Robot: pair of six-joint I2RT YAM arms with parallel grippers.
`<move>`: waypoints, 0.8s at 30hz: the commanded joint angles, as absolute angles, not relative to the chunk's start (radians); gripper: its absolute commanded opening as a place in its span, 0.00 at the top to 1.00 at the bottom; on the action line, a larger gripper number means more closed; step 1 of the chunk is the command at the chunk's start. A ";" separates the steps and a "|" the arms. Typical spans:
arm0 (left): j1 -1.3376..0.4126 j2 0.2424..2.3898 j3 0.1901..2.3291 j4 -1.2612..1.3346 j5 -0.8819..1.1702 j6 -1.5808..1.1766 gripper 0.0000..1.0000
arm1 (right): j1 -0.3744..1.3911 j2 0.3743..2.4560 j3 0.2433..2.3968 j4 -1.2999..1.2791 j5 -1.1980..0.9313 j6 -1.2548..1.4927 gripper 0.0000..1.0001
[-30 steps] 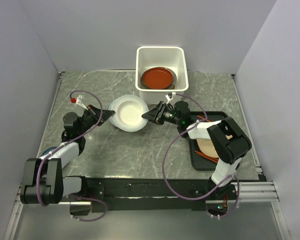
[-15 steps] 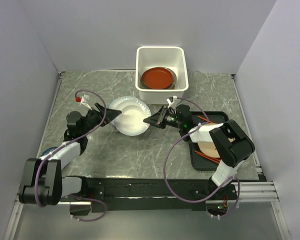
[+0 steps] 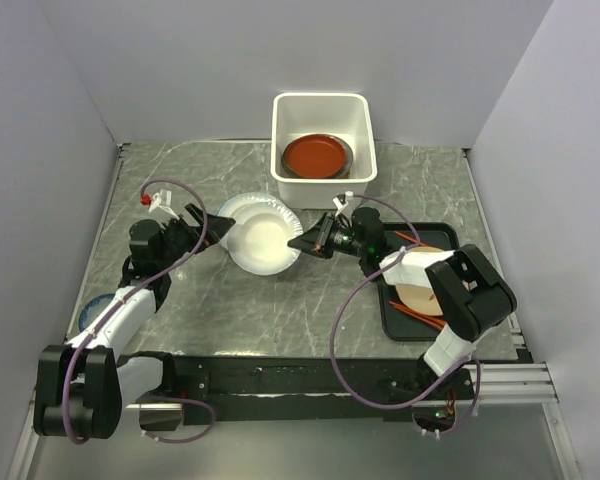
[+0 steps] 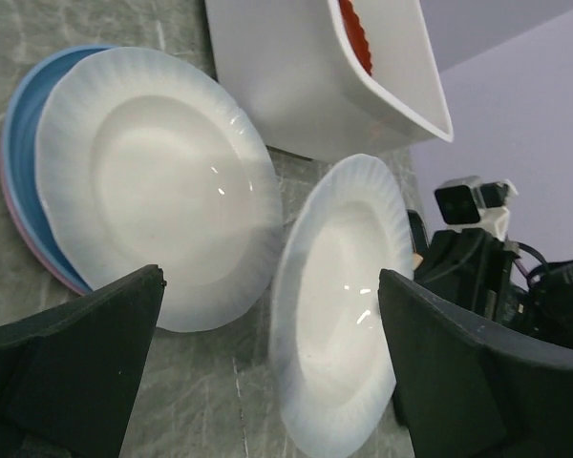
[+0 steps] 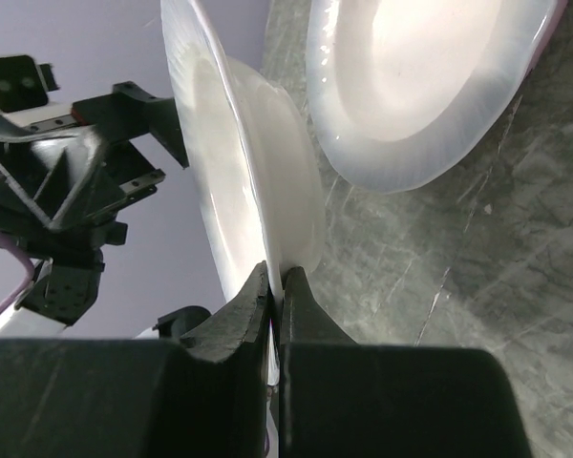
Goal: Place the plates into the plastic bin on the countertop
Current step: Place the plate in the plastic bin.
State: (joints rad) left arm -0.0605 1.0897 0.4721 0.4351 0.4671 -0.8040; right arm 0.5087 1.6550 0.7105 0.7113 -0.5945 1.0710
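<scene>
My right gripper (image 5: 275, 282) is shut on the rim of a white plate (image 5: 237, 181), holding it roughly flat above the countertop (image 3: 280, 310). From above, that white plate (image 3: 265, 245) hangs between the right gripper (image 3: 302, 243) and my left gripper (image 3: 216, 230). The left gripper (image 4: 272, 372) is open, its fingers wide on either side of the held plate (image 4: 342, 296) and not touching it. Behind lies a stack of plates (image 4: 158, 186): white on top, blue and pink below. The plastic bin (image 3: 320, 110) stands at the back with a red-brown plate (image 3: 317, 155) inside.
A black tray (image 3: 395, 315) at the right holds a cream plate (image 3: 418, 293) and orange sticks. A pale blue round thing (image 3: 92, 305) lies at the left, partly under the left arm. Grey walls close in the sides and back.
The left gripper has opened, let go of the white plate and drawn back a little. The right gripper has shut on the plate's opposite rim and now carries it alone.
</scene>
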 commanded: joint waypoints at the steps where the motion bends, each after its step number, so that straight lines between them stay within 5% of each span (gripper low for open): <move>1: -0.061 1.089 0.500 0.417 0.382 -0.790 0.01 | 0.480 1.546 0.727 0.807 -0.617 1.066 1.00; 14: -0.064 1.222 0.532 0.479 0.354 -0.836 0.01 | 0.404 1.259 0.676 0.505 -0.505 0.910 1.00; 24: -0.072 1.336 0.557 0.436 0.411 -0.835 0.01 | 0.318 1.317 0.940 0.368 -0.495 0.868 1.00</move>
State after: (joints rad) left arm -0.0616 1.3247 0.5133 0.4267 0.3702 -0.8333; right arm 0.3565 1.3037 0.7475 0.3180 -0.5022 0.8936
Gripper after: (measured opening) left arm 0.994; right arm 0.047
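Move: The right hand already grips a white plate. The bin it is bound for has its middle about 27 cm ahead and 8 cm right, some 6 cm lower; the remaining stack, white plate on top, lies about 9 cm ahead, 13 cm left and 10 cm below. From the open left hand, that stacked white plate is about 6 cm ahead, 7 cm right and 11 cm below, the bin about 24 cm ahead and 29 cm right. Right hand carries its pinched plate 8 cm right and up; open left sinks 6 cm towards the stack. ##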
